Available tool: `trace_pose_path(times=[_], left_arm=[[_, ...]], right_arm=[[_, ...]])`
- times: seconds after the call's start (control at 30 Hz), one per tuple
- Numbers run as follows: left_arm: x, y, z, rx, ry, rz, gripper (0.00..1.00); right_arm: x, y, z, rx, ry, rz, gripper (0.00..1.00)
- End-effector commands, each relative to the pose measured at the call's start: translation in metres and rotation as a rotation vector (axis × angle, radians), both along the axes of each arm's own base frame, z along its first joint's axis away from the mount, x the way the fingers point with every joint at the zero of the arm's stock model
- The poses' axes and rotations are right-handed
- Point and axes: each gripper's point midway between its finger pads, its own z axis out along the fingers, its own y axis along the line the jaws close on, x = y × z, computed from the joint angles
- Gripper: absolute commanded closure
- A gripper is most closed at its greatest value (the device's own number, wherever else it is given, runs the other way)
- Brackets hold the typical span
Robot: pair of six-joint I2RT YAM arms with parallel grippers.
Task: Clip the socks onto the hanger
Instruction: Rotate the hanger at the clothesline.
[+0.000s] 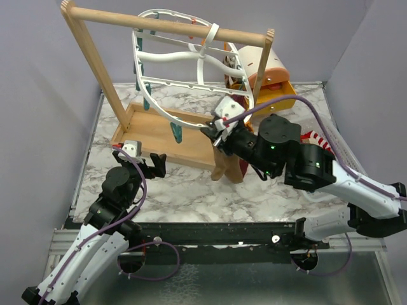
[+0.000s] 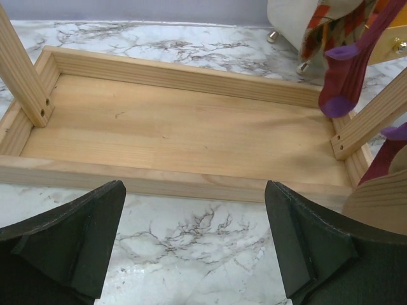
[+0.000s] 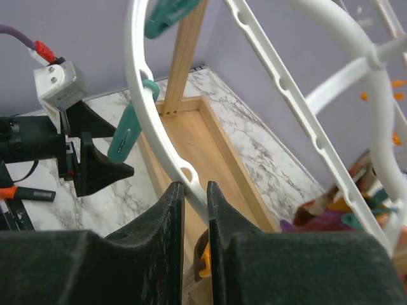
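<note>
The white oval hanger (image 1: 166,114) hangs from the wooden bar, and its rim (image 3: 137,95) runs down into the narrow gap of my right gripper (image 3: 194,187). That gripper (image 1: 213,135) is at the rim's lower front, its jaws nearly together with the rim between them. A tan-brown sock (image 1: 227,168) dangles right under it. A maroon sock (image 2: 346,70) hangs at the rack's right post. A red-and-white striped sock (image 1: 316,138) lies in a clear bin to the right. My left gripper (image 1: 149,166) stands wide open and empty over the marble (image 2: 194,190), just in front of the tray.
The wooden rack has a top bar (image 1: 165,25) and a shallow tray (image 2: 191,133) on the marble table. A teal clip (image 3: 127,130) hangs from the rim near my right fingers. A cream and orange container (image 1: 273,67) with patterned socks stands at the back right.
</note>
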Motion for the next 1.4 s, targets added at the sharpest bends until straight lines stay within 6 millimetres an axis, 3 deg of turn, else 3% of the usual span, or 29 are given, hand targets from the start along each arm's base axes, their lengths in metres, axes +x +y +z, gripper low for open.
trace_pose_path(times=[0.0, 0.33, 0.4, 0.5, 0.63, 0.87, 1.0, 1.13, 1.37], left_arm=[[0.0, 0.006, 0.006, -0.008, -0.008, 0.03, 0.01], [0.0, 0.007, 0.005, -0.005, -0.001, 0.035, 0.01], [-0.001, 0.008, 0.006, -0.007, -0.004, 0.036, 0.01], [-0.001, 0.008, 0.006, -0.008, -0.005, 0.037, 0.01], [-0.001, 0.007, 0.006, -0.01, -0.005, 0.033, 0.01], [0.0, 0.006, 0.005, -0.009, 0.0, 0.031, 0.01], [-0.001, 0.007, 0.006, -0.012, -0.005, 0.035, 0.01], [-0.002, 0.007, 0.007, -0.015, -0.006, 0.031, 0.01], [-0.002, 0.004, 0.007, -0.018, -0.008, 0.016, 0.01]], right_arm=[[0.01, -0.048, -0.004, 0.003, 0.012, -0.158, 0.79], [0.01, -0.094, -0.012, 0.009, 0.012, -0.257, 0.74], [0.008, -0.1, -0.013, 0.019, 0.02, -0.258, 0.65], [0.0, -0.104, -0.009, 0.06, 0.051, -0.221, 0.44], [-0.004, -0.11, 0.011, 0.194, 0.079, -0.217, 0.31], [0.031, -0.118, 0.058, 0.41, 0.05, -0.49, 0.29], [0.056, -0.123, 0.081, 0.504, 0.036, -0.563, 0.28], [0.081, -0.135, 0.077, 0.549, 0.084, -0.638, 0.28], [0.08, -0.178, 0.051, 0.6, 0.057, -0.754, 0.27]])
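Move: Between the right hand's nearly shut fingers is the hanger's near rim. On that rim a teal clip hangs some 12 cm to the hand's left, level with it and about 3 cm lower; the brown socks hang roughly 4 cm to its right and 12 cm below. The stand's right post is about 13 cm ahead and 16 cm to the right. From the left hand, the gripped rim is some 4 cm ahead, 19 cm right and 22 cm up. Drawing the hanger's near rim to the right, the right hand travels about 8 cm with its fingers still closed, then opens and lets go. It swings forward and up clear of the rim, then goes right again and dips slightly, towards the right post, turning some 35 degrees clockwise and rolling its left side up, fingers staying open. ##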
